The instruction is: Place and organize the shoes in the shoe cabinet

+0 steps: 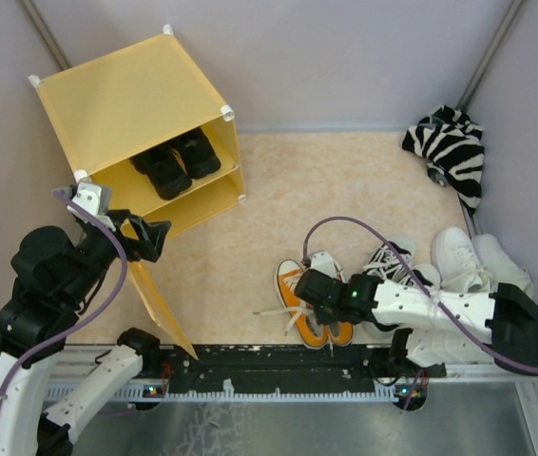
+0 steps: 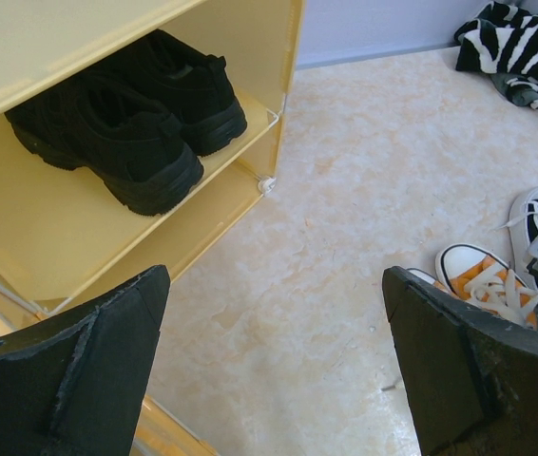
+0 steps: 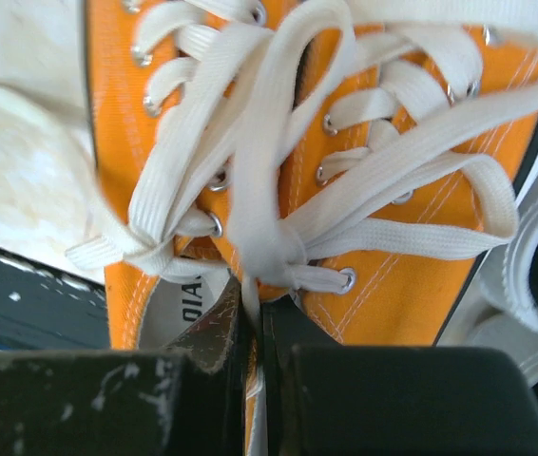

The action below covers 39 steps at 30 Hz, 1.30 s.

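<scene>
The yellow shoe cabinet stands at the far left, its door panel swung open toward me. The black pair sits on its inner shelf, also in the left wrist view. My left gripper hangs open and empty in front of the cabinet. My right gripper is shut on the orange sneakers, pinching their inner sides together just under the white laces. The orange pair is on the floor near the front edge.
Black-and-white sneakers and white sneakers lie right of the orange pair. A zebra-striped cloth bundle sits in the far right corner. Grey walls close in the back and sides. A black rail runs along the near edge.
</scene>
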### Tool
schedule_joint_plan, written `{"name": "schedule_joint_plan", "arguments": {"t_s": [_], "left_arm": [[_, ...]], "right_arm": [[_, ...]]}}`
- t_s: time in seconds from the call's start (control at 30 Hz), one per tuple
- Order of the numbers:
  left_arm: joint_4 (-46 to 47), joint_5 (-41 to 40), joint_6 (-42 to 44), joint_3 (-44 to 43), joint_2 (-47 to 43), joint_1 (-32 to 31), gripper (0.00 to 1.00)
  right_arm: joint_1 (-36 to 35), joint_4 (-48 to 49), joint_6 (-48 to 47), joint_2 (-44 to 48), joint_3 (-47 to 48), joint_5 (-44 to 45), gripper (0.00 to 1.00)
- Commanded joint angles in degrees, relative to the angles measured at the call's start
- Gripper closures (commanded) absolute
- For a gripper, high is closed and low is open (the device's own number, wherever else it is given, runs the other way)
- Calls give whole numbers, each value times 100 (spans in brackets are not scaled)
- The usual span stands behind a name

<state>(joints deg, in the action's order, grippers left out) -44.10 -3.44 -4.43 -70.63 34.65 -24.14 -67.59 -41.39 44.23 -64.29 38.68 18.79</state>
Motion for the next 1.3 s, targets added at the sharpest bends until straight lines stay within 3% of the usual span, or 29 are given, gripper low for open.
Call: {"name": "schedule_joint_plan", "arguments": {"t_s": [0.0,0.17,0.33,0.43,0.63,0.7,0.77,0.83,1.0,1.27], "left_arm": [[4,7,65,-272,79,-11,1],[-147,-54,88,-371,77,-12,1],[-259,-73,101,-412,86,-12,1],[-228,-118,68,-359,55,-6,1],[-153,-154,24,-272,119,-4,1],[-179,-147,23,-292,173,-11,1],[-301,-199,15,-369,226,-10,1],[-466,-355,13,-522,294,-11,1],[-732,-827,-166,-752,437,-8,1],[-259,-1401,-579,-689,597,-11,1]], "right_arm": [[43,1370,-835,-224,1254,927,100],[102,2638,-1172,-704,1488,697,100],[703,4380,-1368,-1608,1321,-393,100],[821,5306,-1756,-2248,1417,-427,100],[878,6072,-1918,-3323,1912,-207,100],[879,5808,-1785,-3552,2216,-335,98],[877,5560,-1685,-3586,2307,-500,70],[879,5447,-1617,-3398,2191,-681,50],[879,4667,-2006,-2528,2071,-1240,31],[958,4263,-2817,-1158,1643,-1864,23]]}}
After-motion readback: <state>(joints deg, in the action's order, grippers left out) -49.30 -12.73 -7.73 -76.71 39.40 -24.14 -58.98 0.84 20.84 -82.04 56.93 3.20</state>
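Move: The right hand already has both orange shoes pinched together by their adjoining inner sides, near the openings. The clear floor in front of the cabinet, where they are to go, lies about 15 cm ahead of it, 21 cm to its left and 6 cm below. The cabinet's near right foot is some 35 cm ahead and 22 cm left, and the black-and-white sneakers are about 9 cm ahead and 19 cm right, both slightly lower. From the left hand that floor spot is roughly 9 cm ahead, 19 cm right and 38 cm down. The right hand swings the pinched orange shoes about 20 cm left and 13 cm forward towards the cabinet front in a low arc, lifting nearly 6 cm and then sinking back to its starting height, while the wrist rolls so its left side rises. There the fingers open wide, let go of both shoes and climb some 12 cm straight off them with a slight pull back, while the wide-open left hand only drifts a couple of centimetres left and turns about 10 degrees counter-clockwise. ##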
